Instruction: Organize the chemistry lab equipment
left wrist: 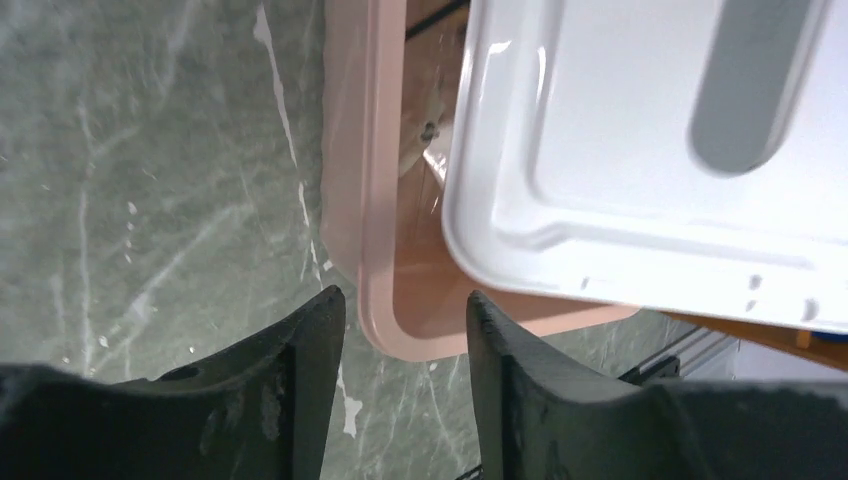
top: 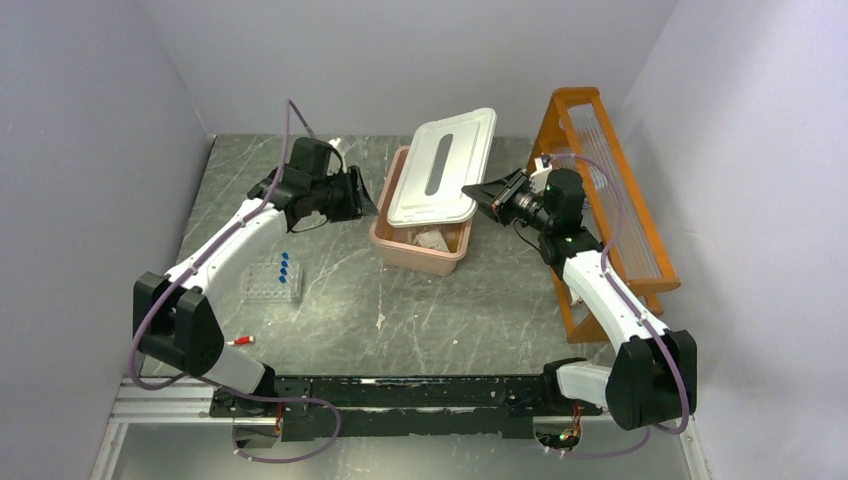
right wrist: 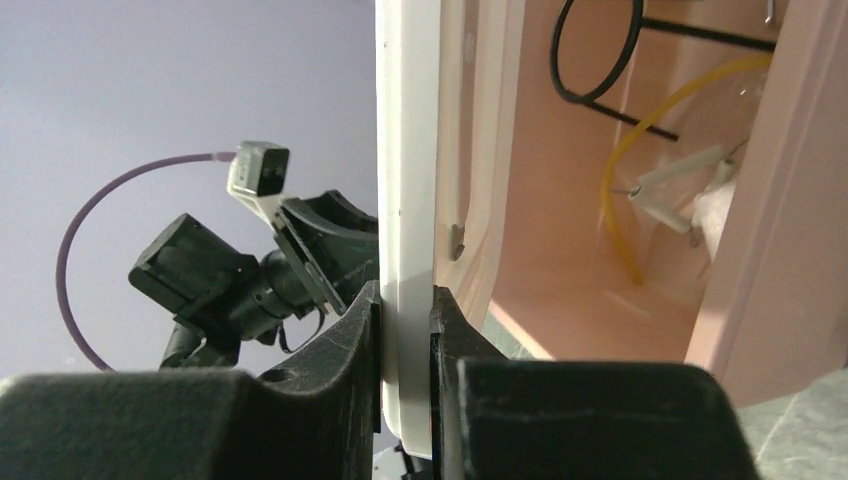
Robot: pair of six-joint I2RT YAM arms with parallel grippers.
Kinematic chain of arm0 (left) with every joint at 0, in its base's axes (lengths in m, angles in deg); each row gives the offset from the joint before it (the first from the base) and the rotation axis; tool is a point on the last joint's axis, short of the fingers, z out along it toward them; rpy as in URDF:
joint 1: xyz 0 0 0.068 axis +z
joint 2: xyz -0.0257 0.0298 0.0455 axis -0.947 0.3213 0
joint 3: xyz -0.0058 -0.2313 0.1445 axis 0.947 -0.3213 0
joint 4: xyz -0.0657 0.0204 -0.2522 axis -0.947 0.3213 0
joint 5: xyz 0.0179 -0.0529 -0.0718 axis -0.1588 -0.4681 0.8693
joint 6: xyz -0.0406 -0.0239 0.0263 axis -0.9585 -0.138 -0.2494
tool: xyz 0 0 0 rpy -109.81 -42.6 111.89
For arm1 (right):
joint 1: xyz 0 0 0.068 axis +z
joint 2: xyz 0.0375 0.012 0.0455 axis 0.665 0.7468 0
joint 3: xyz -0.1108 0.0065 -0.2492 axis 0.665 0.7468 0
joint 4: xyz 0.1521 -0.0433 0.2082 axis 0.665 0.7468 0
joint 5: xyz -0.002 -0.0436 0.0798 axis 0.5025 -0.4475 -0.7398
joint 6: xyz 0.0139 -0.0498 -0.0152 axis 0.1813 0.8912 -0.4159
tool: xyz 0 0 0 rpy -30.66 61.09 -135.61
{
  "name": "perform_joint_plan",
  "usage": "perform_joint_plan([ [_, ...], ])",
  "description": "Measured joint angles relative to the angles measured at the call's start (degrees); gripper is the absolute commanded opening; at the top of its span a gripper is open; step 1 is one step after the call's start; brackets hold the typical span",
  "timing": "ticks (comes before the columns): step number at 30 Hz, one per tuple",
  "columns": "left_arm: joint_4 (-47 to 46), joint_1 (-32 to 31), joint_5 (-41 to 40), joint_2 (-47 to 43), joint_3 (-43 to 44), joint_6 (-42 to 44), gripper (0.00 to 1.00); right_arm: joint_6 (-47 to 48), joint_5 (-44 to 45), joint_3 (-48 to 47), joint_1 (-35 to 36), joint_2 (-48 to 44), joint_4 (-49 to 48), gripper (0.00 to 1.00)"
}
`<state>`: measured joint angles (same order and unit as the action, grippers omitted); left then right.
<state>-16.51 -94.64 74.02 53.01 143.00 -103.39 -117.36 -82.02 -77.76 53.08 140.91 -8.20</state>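
Note:
A pink bin [top: 420, 250] stands mid-table with a white lid [top: 443, 165] held tilted above it. My right gripper [top: 478, 195] is shut on the lid's right edge; in the right wrist view the fingers [right wrist: 405, 300] pinch the lid's rim [right wrist: 408, 150]. Inside the bin [right wrist: 560, 200] lie a black wire ring [right wrist: 598, 50], amber tubing [right wrist: 640, 150] and a white rod-shaped piece [right wrist: 680, 175]. My left gripper [top: 365, 198] is open beside the bin's left corner [left wrist: 375, 250], with nothing in it [left wrist: 405, 305], just below the lid [left wrist: 620, 170]. Blue-capped tubes [top: 283, 266] stand in a clear rack at the left.
An orange wooden shelf [top: 610, 200] stands along the right wall, close behind my right arm. A red-capped white marker [top: 240, 341] lies near the left arm's base. A small pale patch of the tabletop's marbling lies in front of the bin.

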Motion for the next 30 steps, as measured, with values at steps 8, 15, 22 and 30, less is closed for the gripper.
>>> perform_joint_plan([
  [8, -0.61, 1.95, -2.38, -2.97, 3.26, -0.39, 0.6, -7.23, -3.98, 3.58, 0.0, -2.56, -1.81, 0.0],
  [15, -1.79, 2.45, -0.09, -1.68, 3.26, -1.07, 0.69, -9.11, -5.4, 6.45, 0.02, -2.95, -1.73, 0.25],
  [22, -3.72, 2.45, 4.24, 2.45, 3.23, -1.66, 0.71, -4.07, -2.62, 4.31, 0.13, -3.08, 8.02, 0.61],
  [30, -2.91, 3.08, 6.19, 8.28, 6.21, 0.42, 0.71, 7.34, 2.08, -4.48, 0.15, -2.38, 24.33, 0.74],
])
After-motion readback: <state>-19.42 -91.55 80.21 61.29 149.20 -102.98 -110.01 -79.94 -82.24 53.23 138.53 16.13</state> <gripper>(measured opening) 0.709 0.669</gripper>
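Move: The right hand, fingers shut on the lid's right edge, has the box about 10 cm to its left, 5 cm ahead and roughly 12 cm below; the lid's middle is some 7 cm left, 5 cm ahead and 2 cm higher. From the empty left hand the box lies about 7 cm ahead, 12 cm right and 10 cm below, the lid's middle roughly 8 cm ahead, 15 cm right and 4 cm above. Right hand lowers the lid about 4 cm and back onto the box, then opens; left rises, sinks, ending forward. ##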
